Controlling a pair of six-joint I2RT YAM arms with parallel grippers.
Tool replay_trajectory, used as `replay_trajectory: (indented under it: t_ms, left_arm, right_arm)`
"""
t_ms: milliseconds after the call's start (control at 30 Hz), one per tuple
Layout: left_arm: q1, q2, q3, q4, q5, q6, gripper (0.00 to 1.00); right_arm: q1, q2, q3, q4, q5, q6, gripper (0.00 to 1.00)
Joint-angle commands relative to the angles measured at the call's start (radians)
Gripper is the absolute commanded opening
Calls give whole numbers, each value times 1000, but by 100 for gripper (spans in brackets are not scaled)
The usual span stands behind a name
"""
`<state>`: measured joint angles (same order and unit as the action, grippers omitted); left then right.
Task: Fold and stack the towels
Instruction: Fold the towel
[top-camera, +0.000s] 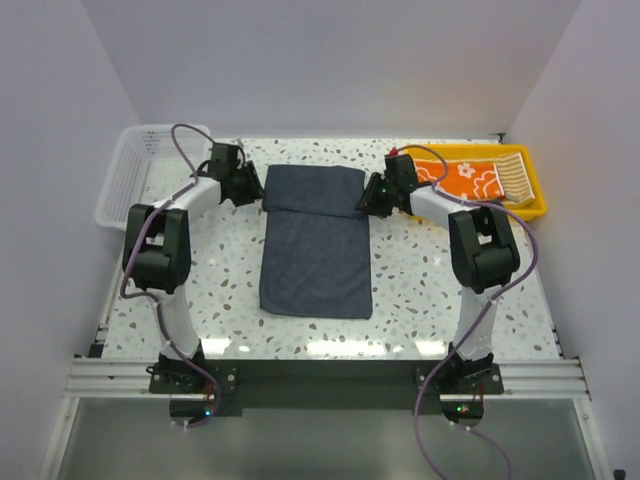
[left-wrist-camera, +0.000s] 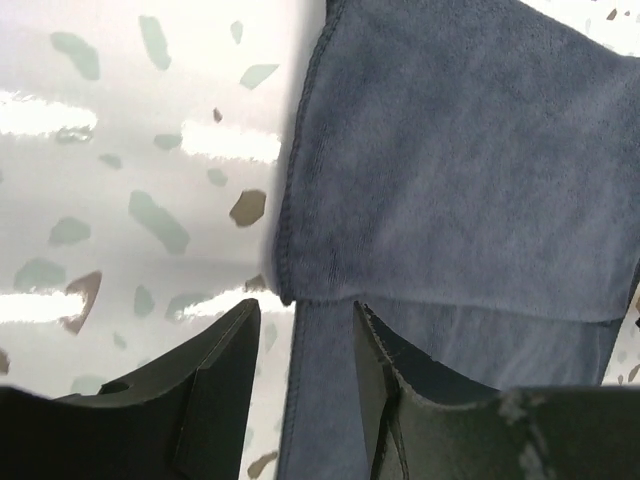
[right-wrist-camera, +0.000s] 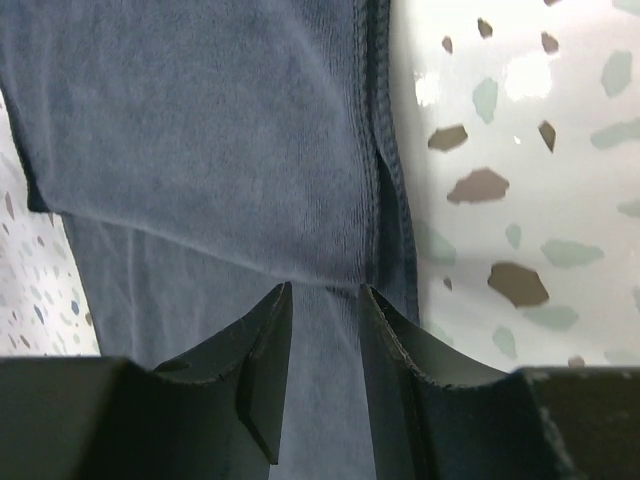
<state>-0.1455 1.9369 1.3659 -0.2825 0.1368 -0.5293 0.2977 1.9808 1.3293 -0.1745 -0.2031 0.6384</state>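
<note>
A plain dark blue-grey towel (top-camera: 315, 255) lies flat mid-table, its far end folded back over itself as a flap (top-camera: 313, 188). My left gripper (top-camera: 258, 192) sits at the flap's left corner, my right gripper (top-camera: 368, 200) at its right corner. In the left wrist view the towel (left-wrist-camera: 460, 150) shows its fold edge just ahead of the gripper (left-wrist-camera: 305, 320), whose jaws stand apart over the towel's left hem, pinching nothing. In the right wrist view the gripper (right-wrist-camera: 325, 300) is likewise open above the towel (right-wrist-camera: 200, 130) near its right hem. An orange printed towel (top-camera: 470, 180) and a tan striped towel (top-camera: 512, 178) lie in the tray.
A yellow tray (top-camera: 540, 200) stands at the back right, close behind my right arm. A white mesh basket (top-camera: 135, 170) stands at the back left beside my left arm. The speckled tabletop (top-camera: 420, 290) shows on both sides of the dark towel.
</note>
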Motion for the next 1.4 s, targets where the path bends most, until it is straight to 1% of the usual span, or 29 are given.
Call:
replay_trajectory:
  t_ms: [0, 200, 333, 500, 700, 800, 1000, 1033, 1100, 1133, 1200, 1233, 1300, 1367]
  left_arm:
    - [1, 58, 87, 68, 43, 23, 47]
    - [1, 131, 107, 56, 38, 26, 47]
    - [1, 148, 101, 46, 34, 32, 47]
    - [1, 155, 101, 31, 12, 41, 48]
    - [0, 158, 101, 8, -3, 52, 48]
    - [-2, 160, 96, 2, 9, 52, 44]
    - [-19, 152, 84, -4, 15, 57, 34]
    - [-20, 154, 81, -6, 17, 57, 26]
    - [-20, 152, 81, -7, 26, 55, 20]
    - [-20, 151, 82, -6, 24, 55, 14]
    - [-20, 146, 82, -9, 27, 57, 10]
    - [-20, 143, 82, -9, 29, 57, 5]
    - [-20, 132, 82, -9, 32, 57, 0]
    - [-20, 122, 82, -7, 37, 55, 0]
  right_arm:
    - [-8, 39, 67, 75, -33, 26, 37]
    - [-8, 85, 77, 98, -39, 40, 37]
    - [-8, 98, 79, 86, -24, 41, 37]
    - [-6, 66, 59, 83, 30, 29, 37]
    - [-8, 39, 54, 73, 53, 9, 38]
    - [-8, 46, 54, 75, 45, 9, 38]
    - [-8, 41, 31, 101, 45, 26, 38]
    - [-6, 42, 34, 96, 45, 27, 38]
    - [-6, 43, 33, 99, 44, 29, 38]
    - [-8, 43, 34, 98, 42, 30, 38]
    - [-8, 46, 36, 96, 45, 29, 38]
    - [-8, 47, 38, 90, 47, 30, 38]
    - [-8, 35, 27, 89, 65, 33, 38]
    - [-8, 27, 15, 98, 68, 35, 38]
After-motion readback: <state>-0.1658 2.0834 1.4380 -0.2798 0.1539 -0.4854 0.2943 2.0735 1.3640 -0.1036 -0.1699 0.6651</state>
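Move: Just below the left fingers lies the left corner of the grey towel's folded flap, about 1 cm ahead, 1 cm to the right and 5 cm down; the white basket is some 29 cm to the left and 6 cm ahead. The flap's right corner lies about 1 cm ahead of the right hand, level with it sideways and 3 cm below. The yellow tray's middle is about 30 cm to the right of the right hand and 7 cm ahead. Sinking about 4 cm with a small reach forward, the left hand comes down half open over the flap's left hem, settles there, then shuts its fingers and pinches the hem just beyond the corner, easing about 1 cm back and right. The right hand goes down and forward some 2 cm each onto the right corner and stays, fingers still part open astride the hem. ##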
